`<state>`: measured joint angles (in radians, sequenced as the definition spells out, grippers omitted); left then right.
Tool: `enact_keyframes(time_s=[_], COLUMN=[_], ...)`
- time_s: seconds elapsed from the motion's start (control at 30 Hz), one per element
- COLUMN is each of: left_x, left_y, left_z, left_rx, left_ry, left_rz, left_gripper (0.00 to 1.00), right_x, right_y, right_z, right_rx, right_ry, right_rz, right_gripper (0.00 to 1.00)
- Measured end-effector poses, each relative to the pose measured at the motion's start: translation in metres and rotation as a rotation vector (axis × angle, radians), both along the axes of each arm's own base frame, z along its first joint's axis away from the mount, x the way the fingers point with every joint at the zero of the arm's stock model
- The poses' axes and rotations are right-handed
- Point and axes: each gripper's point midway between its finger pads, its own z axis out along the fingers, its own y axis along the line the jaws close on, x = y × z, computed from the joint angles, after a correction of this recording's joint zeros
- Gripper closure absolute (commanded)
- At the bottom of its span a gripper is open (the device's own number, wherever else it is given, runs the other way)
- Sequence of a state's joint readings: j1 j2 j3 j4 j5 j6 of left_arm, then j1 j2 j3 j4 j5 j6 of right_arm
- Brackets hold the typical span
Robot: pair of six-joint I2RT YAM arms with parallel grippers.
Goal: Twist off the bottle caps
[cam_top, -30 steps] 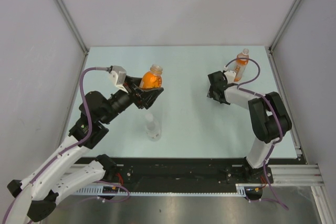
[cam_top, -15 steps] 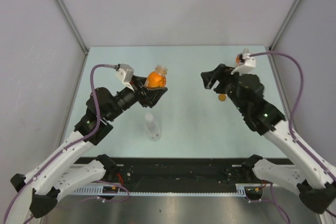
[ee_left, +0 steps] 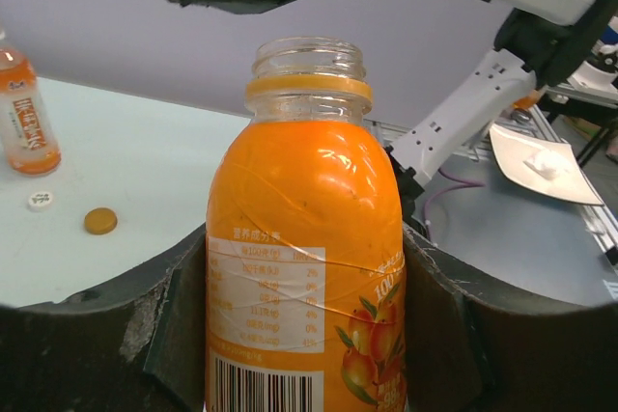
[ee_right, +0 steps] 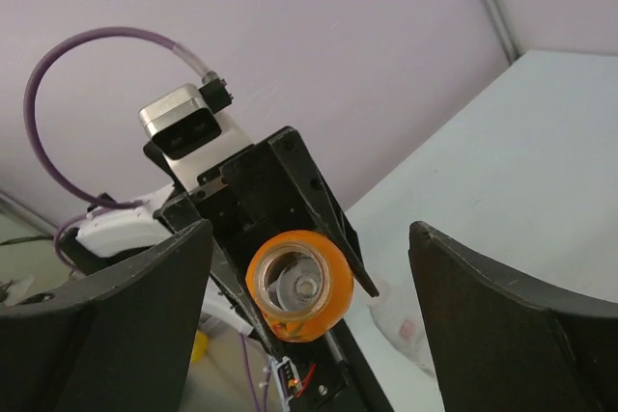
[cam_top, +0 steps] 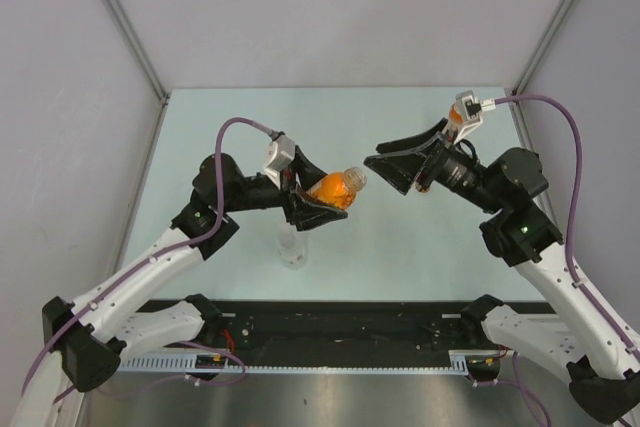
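My left gripper (cam_top: 328, 199) is shut on the short squat orange bottle (cam_top: 338, 187), held in the air and tilted with its neck to the right. Its mouth (ee_left: 309, 57) is open with no cap on it. My right gripper (cam_top: 386, 167) is open just right of that mouth, facing it, and nothing is between its fingers (ee_right: 116, 325). An orange cap (ee_left: 99, 221) and a white cap (ee_left: 40, 201) lie loose on the table beside the taller orange bottle (ee_left: 24, 108). The clear bottle (cam_top: 291, 245) stands below the held one.
The taller orange bottle (cam_top: 461, 113) stands at the back right corner, partly behind my right wrist. Grey walls close off the table (cam_top: 230, 127) on three sides. The black rail (cam_top: 340, 319) with both arm bases runs along the near edge.
My left arm swung the squat bottle to the right and tipped its neck towards the right gripper. My right arm rose from the table, turned to face the bottle, and opened wider.
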<state>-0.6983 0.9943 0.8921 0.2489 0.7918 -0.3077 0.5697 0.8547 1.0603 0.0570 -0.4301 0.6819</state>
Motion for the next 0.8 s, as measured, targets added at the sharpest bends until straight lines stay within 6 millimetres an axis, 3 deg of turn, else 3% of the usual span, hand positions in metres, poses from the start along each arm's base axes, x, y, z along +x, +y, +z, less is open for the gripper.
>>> enact_keyframes(time_s=[0.27, 0.5, 0.77, 0.8], left_x=[-0.008, -0.011, -0.014, -0.013], left_y=[-0.003, -0.008, -0.013, -0.013], left_z=[0.011, 0.012, 0.006, 0.005], left_rx=[-0.021, -0.019, -0.002, 0.000], left_ry=[-0.024, -0.024, -0.005, -0.003], left_rz=[-0.046, -0.064, -0.075, -0.074], left_gripper=[1.00, 1.00, 0.96, 0.93], right_x=[-0.025, -0.033, -0.035, -0.035], right_y=[0.018, 0.035, 0.047, 0.047], right_z=[-0.011, -0.030, -0.044, -0.044], right_rx=[-0.038, -0.105, -0.156, -0.158], right_ry=[0.019, 0.051, 0.055, 0.052], right_rz=[0.121, 0.160, 0.166, 0.162], right_gripper=[0.13, 0.16, 0.43, 0.50])
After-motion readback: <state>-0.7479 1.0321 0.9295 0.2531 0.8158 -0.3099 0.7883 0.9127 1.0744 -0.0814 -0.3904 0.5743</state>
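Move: The open orange bottle, neck up and tilted towards the right hand, lies roughly 8 cm to the left of that hand, 3 cm back and 6 cm below it. Far below, the orange cap is about 20 cm ahead and 15 cm right of the right hand, and the tall orange bottle stands about 11 cm beyond that cap and 8 cm further right. The left hand already holds the open orange bottle, its middle roughly 2 cm right of and 2 cm above the finger point. The right hand comes in on the held bottle's open mouth, first back and to its left, then left and down, some 5 cm left, 4 cm down and 3 cm back in all, while its wrist turns about 10 degrees counter-clockwise and rolls its left side down about as much. Its wide-open fingers pass either side of the neck and near the end close by roughly a quarter until they seem to meet the shoulder; the left hand keeps its grip and eases a little over 1 cm back and to the right, bringing the bottle to meet them. ##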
